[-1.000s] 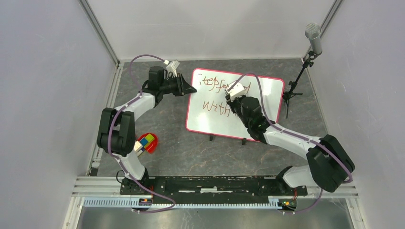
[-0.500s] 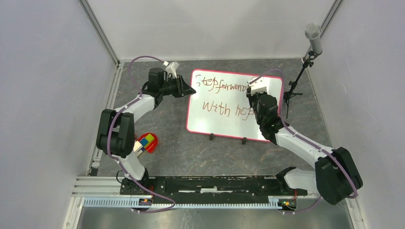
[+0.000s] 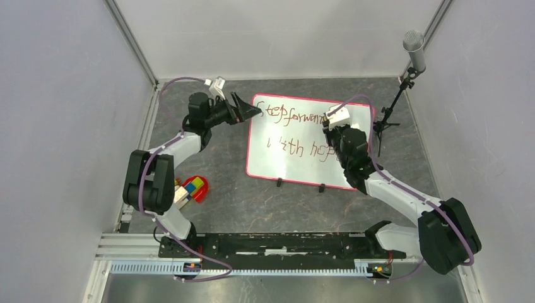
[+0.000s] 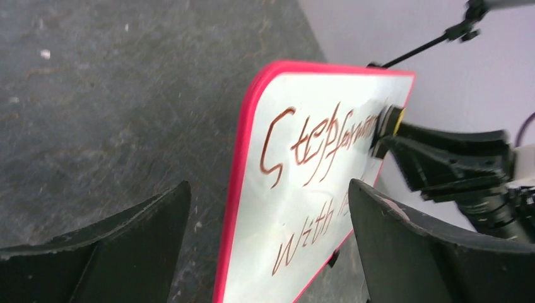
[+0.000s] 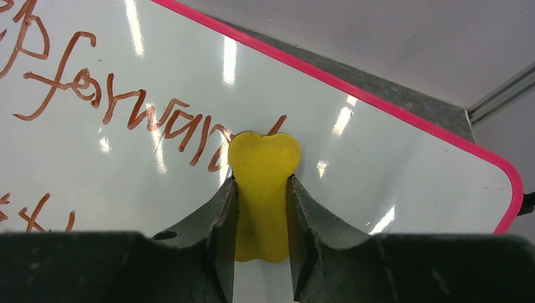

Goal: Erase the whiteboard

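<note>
The whiteboard stands propped on the table, red-pink framed, with brown-red handwriting on it. My left gripper is open at its top-left corner. In the left wrist view the board's red edge runs between the wide-apart fingers of the left gripper, touching neither. My right gripper is shut on a yellow eraser, pressed to the whiteboard at the end of the top line of writing. The right gripper pinches the eraser by its narrow waist.
A microphone on a black stand rises just past the board's right edge. A red toy with coloured blocks lies beside the left arm's base. Grey walls close in the table on three sides.
My left gripper has opened and let go of the board's top-left corner. My right gripper has carried the eraser from the middle of the board rightward to the end of the top line.
</note>
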Tool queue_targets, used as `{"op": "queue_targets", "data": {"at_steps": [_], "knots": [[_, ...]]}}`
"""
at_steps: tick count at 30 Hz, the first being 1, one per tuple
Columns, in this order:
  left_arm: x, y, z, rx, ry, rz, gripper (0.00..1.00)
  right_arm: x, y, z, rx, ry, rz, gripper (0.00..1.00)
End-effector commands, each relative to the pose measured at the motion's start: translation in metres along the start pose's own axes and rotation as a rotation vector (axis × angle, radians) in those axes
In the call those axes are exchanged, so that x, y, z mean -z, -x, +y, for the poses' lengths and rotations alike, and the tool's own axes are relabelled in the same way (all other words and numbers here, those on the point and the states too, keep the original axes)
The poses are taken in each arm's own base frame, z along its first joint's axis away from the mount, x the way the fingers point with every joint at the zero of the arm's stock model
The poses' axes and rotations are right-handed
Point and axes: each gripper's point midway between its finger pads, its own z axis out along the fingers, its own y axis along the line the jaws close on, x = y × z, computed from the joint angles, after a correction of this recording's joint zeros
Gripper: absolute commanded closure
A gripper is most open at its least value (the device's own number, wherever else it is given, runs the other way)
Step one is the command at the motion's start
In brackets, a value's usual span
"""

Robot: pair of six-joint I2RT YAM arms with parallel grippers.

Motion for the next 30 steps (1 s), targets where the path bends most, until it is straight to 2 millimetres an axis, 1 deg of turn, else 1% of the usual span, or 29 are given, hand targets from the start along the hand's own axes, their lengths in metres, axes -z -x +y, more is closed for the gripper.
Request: {"op": "queue_targets", "data": {"at_steps": [1, 2, 5, 8, 10, 11, 13, 15, 17, 20, 22, 24, 27, 30], "knots": [[0.012, 0.054, -0.031, 0.007, -0.180, -0.204, 0.00, 0.002, 0.022, 0.002, -0.024, 0.022, -0.071, 0.89], [0.015, 0.060, -0.029, 0.010, -0.195, -0.219, 0.00, 0.003, 0.023, 0.002, -0.027, 0.025, -0.073, 0.89], [0.019, 0.067, -0.025, 0.001, -0.247, -0.258, 0.00, 0.003, 0.023, 0.004, -0.041, 0.033, -0.079, 0.89], [0.010, 0.069, -0.027, -0.010, -0.308, -0.245, 0.00, 0.000, 0.025, 0.006, -0.045, 0.038, -0.075, 0.89], [0.003, 0.071, -0.021, -0.011, -0.326, -0.241, 0.02, -0.001, 0.023, 0.003, -0.038, 0.027, -0.053, 0.89], [-0.001, 0.073, -0.020, -0.010, -0.345, -0.228, 0.06, 0.000, 0.022, 0.002, -0.038, 0.019, -0.047, 0.89], [-0.005, 0.077, -0.026, -0.024, -0.411, -0.210, 0.14, 0.002, 0.022, -0.002, -0.052, -0.004, -0.053, 0.89], [-0.007, 0.081, -0.032, -0.025, -0.463, -0.204, 0.23, 0.002, 0.024, -0.002, -0.059, -0.004, -0.058, 0.89], [-0.008, 0.083, -0.027, -0.010, -0.467, -0.212, 0.29, 0.001, 0.025, -0.002, -0.062, -0.005, -0.053, 0.89], [-0.011, 0.081, -0.018, 0.017, -0.462, -0.236, 0.35, 0.001, 0.027, -0.008, -0.078, -0.036, -0.054, 0.88], [-0.013, 0.079, -0.018, 0.034, -0.492, -0.231, 0.40, 0.001, 0.026, -0.012, -0.087, -0.061, -0.053, 0.88], [-0.014, 0.074, -0.019, 0.048, -0.517, -0.214, 0.43, -0.002, 0.026, -0.010, -0.090, -0.060, -0.042, 0.88], [-0.019, 0.063, -0.016, 0.047, -0.515, -0.178, 0.42, -0.007, 0.027, -0.005, -0.095, -0.037, -0.024, 0.88], [-0.022, 0.060, -0.013, 0.038, -0.508, -0.167, 0.41, -0.009, 0.029, 0.002, -0.103, -0.002, -0.023, 0.88]]}}
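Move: The right hand already holds the yellow eraser against the whiteboard; the hidden last letter of "forward" lies about 3 cm ahead of it and 1 cm up. The middle of "forward" is some 6 cm left and 4 cm ahead, 1 cm up; "with" is roughly 10 cm left, 3 cm back and 6 cm lower. From the empty, open left hand, the board's top left corner is about 6 cm ahead, 2 cm right and 3 cm up. The eraser stays against the end of "forward", held steadily by the right fingers, with only a half-centimetre sway left and back. The left hand goes forward about 5 cm and up about 3 cm towards the board's top left corner, bowing out to the left and back on the way; its wrist rolls nearly 30 degrees, left side down, as the wide-open fingers close to just over half, with no grip on the edge evident. ##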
